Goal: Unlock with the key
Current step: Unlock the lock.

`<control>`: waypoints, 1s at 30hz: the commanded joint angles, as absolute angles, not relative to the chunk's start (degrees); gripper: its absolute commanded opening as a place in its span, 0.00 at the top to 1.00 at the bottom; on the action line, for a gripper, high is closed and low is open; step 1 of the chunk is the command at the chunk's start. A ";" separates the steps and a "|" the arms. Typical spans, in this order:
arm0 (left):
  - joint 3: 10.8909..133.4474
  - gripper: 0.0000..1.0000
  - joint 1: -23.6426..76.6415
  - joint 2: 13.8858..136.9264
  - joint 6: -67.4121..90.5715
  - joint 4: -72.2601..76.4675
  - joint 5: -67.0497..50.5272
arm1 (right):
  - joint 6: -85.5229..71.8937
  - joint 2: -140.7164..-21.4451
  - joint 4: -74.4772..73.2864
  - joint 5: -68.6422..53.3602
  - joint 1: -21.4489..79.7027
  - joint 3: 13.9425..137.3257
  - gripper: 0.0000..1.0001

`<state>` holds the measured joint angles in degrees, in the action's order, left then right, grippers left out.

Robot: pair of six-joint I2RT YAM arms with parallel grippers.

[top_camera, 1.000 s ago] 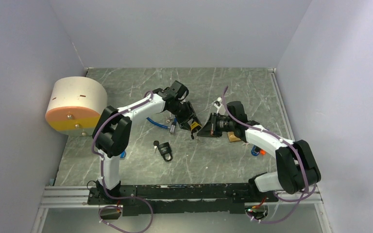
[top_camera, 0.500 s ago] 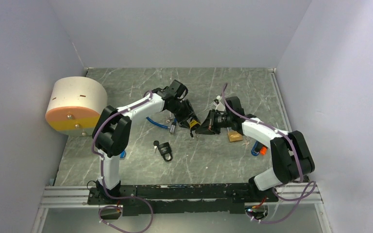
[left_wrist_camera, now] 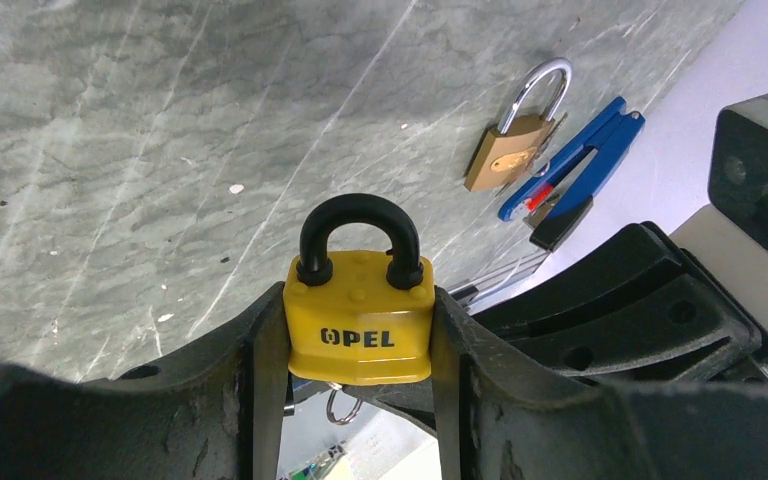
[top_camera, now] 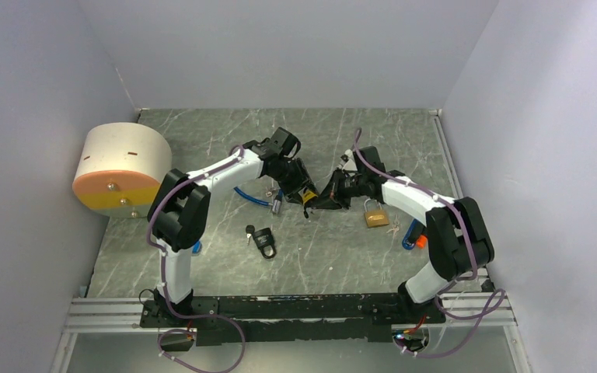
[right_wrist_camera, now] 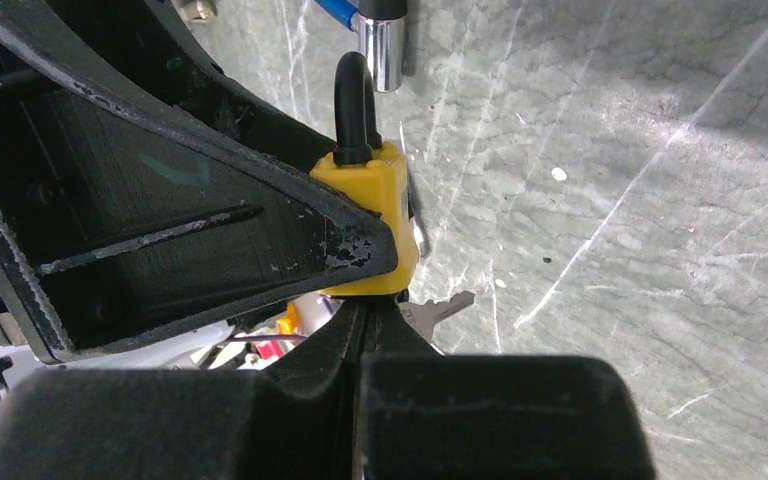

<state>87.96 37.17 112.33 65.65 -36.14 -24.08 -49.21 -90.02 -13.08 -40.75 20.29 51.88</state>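
A yellow padlock with a black shackle is clamped by its sides between the fingers of my left gripper, held above the middle of the table. My right gripper meets it from the right. Its fingers are pressed shut right under the padlock's bottom, on the key there. The gripped key is mostly hidden. A second silver key sticks out beside the fingertips, and a key ring hangs below the lock body.
A brass padlock with keys lies right of the grippers, next to a blue and orange tool. A black padlock lies in front of the left arm. A blue cable lock and a round cream tub sit to the left.
My right arm has swung its forearm back and turned at the wrist while staying at the padlock, which uncovers the brass padlock. The left arm and the yellow padlock have held still.
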 commanded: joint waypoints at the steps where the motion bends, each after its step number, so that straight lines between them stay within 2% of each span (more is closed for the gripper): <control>1: 89.50 0.98 39.11 110.82 66.10 -36.83 -32.80 | -46.49 -91.85 -9.40 -32.71 19.67 55.94 1.00; 4: 89.18 0.98 39.04 109.97 66.65 -36.34 -30.91 | -45.29 -89.65 -5.26 -32.61 19.68 53.85 1.00; 8: 89.36 0.97 39.03 107.50 66.39 -37.32 -21.58 | -41.63 -83.10 -0.19 -35.62 19.53 49.24 0.99; 10: 89.16 0.98 39.11 105.40 66.56 -37.98 -16.92 | -38.35 -79.43 1.26 -37.77 19.22 48.29 0.90; 14: 87.94 0.97 39.20 102.99 67.52 -36.30 -13.91 | -35.82 -73.03 3.47 -38.68 19.16 45.51 0.57; 16: 88.13 0.98 39.28 102.71 67.75 -36.68 -13.55 | -36.13 -70.91 3.88 -38.27 19.15 44.22 0.49; 26: 88.00 0.97 39.21 100.93 68.39 -34.77 -13.55 | -37.33 -63.91 6.40 -38.26 19.29 37.11 0.47; 30: 87.50 0.97 39.26 100.96 69.13 -33.27 -15.17 | -37.07 -66.79 6.10 -39.63 19.34 38.06 0.56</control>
<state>87.39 39.20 104.42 67.35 -37.10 -13.63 -38.09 -65.41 3.09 -38.48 19.42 36.73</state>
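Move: The right hand's shut fingertips are already on the key at the bottom end of the yellow lock, whose body is about 3 cm ahead of them and level. On the table some 11 cm below, the cable lock's end lies roughly 4 cm ahead and 9 cm left, the black padlock 6 cm back and 12 cm left, the brass padlock about level and 17 cm right. The left hand still holds the yellow lock; from it the key is about 3 cm back. The right hand lets the key go, opening its shut fingers to about half as it rises some 9 cm off the key and rolls back about 35 degrees around its own finger line, then sinks 2 to 3 cm while easing a couple of centimetres back towards its base and to the right, clear of the lock. The left hand keeps its grip on the yellow lock, lifting it about 4 cm straight up from shortly after the start and tilting it roughly 10 degrees. ##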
